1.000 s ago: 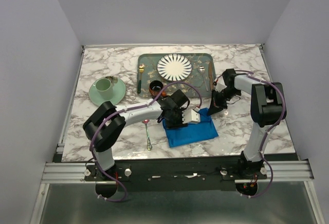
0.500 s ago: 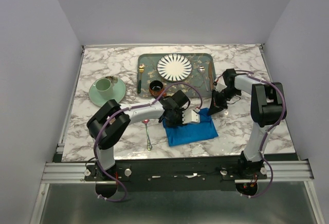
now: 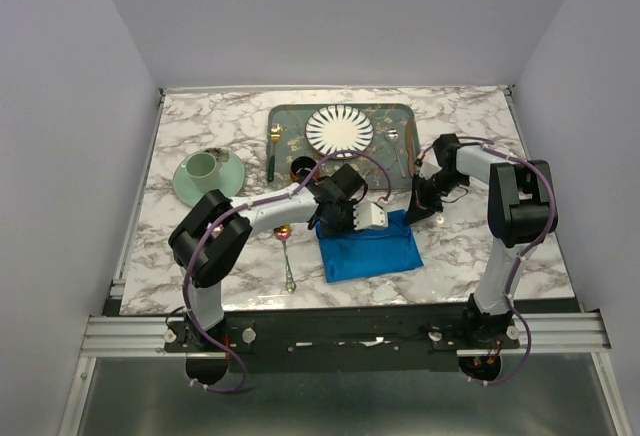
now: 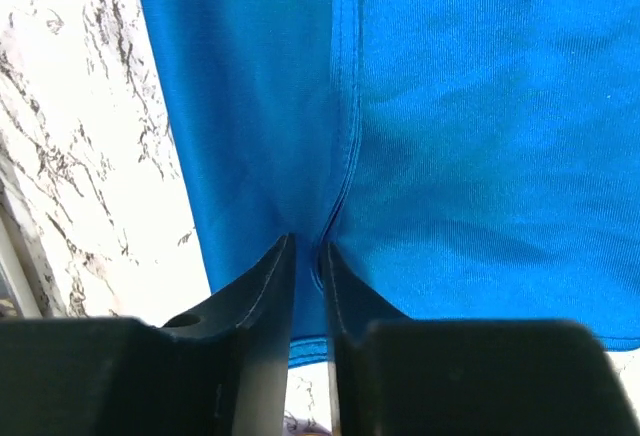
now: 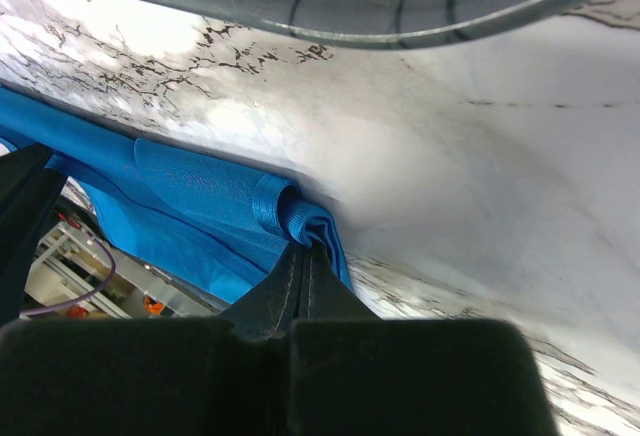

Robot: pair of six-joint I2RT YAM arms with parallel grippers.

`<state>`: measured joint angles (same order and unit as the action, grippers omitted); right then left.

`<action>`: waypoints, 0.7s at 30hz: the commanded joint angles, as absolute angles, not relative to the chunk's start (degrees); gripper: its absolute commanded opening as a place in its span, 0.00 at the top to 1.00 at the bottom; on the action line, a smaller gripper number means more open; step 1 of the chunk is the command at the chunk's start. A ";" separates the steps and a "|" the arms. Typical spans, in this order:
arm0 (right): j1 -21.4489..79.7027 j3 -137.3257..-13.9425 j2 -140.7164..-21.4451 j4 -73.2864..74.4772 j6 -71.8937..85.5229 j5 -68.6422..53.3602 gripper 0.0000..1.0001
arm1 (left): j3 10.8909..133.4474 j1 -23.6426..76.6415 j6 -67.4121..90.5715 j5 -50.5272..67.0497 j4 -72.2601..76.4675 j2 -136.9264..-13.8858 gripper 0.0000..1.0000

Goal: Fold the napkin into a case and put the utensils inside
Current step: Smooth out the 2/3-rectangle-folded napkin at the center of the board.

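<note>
The bright blue napkin (image 3: 372, 252) lies folded on the marble between the arms. My left gripper (image 3: 352, 226) is at its far left part. In the left wrist view the black fingers (image 4: 262, 286) stand nearly together on the napkin (image 4: 470, 136), its hem running in between the tips, so the left gripper (image 4: 307, 248) is closing on the cloth. My right gripper (image 3: 418, 208) is shut on the napkin's far right corner; a bunched roll of blue napkin (image 5: 290, 211) sits in the right gripper (image 5: 306, 248). A thin utensil (image 3: 288, 261) lies left of the napkin; fork and spoon cannot be told apart.
A grey-green tray (image 3: 290, 116) at the back holds a striped plate (image 3: 340, 130), a gold fork with green handle (image 3: 271, 151) and brown-handled cutlery (image 3: 400, 151). A small dark cup (image 3: 302, 169) sits at its front. A green cup on a saucer (image 3: 207, 174) stands left.
The left gripper's jaws have narrowed onto the napkin's hem, and the gripper has shifted slightly toward the back. The right arm has not moved.
</note>
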<state>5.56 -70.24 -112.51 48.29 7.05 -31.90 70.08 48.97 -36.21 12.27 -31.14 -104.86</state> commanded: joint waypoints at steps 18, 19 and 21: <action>5.89 -72.07 -113.03 48.87 7.21 -29.09 0.99 | 74.36 48.60 -35.07 26.89 -39.99 -102.74 1.00; 5.89 -72.16 -113.11 48.87 7.21 -28.83 0.99 | 74.27 48.60 -34.81 26.98 -39.82 -103.01 1.00; 5.89 -72.16 -113.12 48.95 7.21 -28.48 0.99 | 74.09 48.60 -34.28 27.85 -39.73 -103.88 1.00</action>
<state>5.56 -70.98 -112.51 48.51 7.07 -30.87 73.47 48.71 -35.99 23.03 -38.02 -104.25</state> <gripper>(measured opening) 0.013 0.009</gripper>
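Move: The left hand hangs just over the end of the napkin's inner hem, about 1 cm below its fingertips. The middle of the napkin lies some 7 cm to that hand's right and 3 cm back, the red-gold spoon about 10 cm left and 5 cm back, and the dark cup roughly 14 cm ahead and 6 cm left. The right hand holds the napkin's far right corner between its fingers; from it, the hem end lies about 16 cm left and 4 cm back. Staying almost in place at first, the left hand shuts its part-open fingers and pinches the napkin's hem near its left end. It then draws the hem back about 3 cm, rising some 2 cm and easing about 1 cm right, fingertips swinging back some 10 degrees. The right hand keeps its pinch on the far right corner, nearly still. ##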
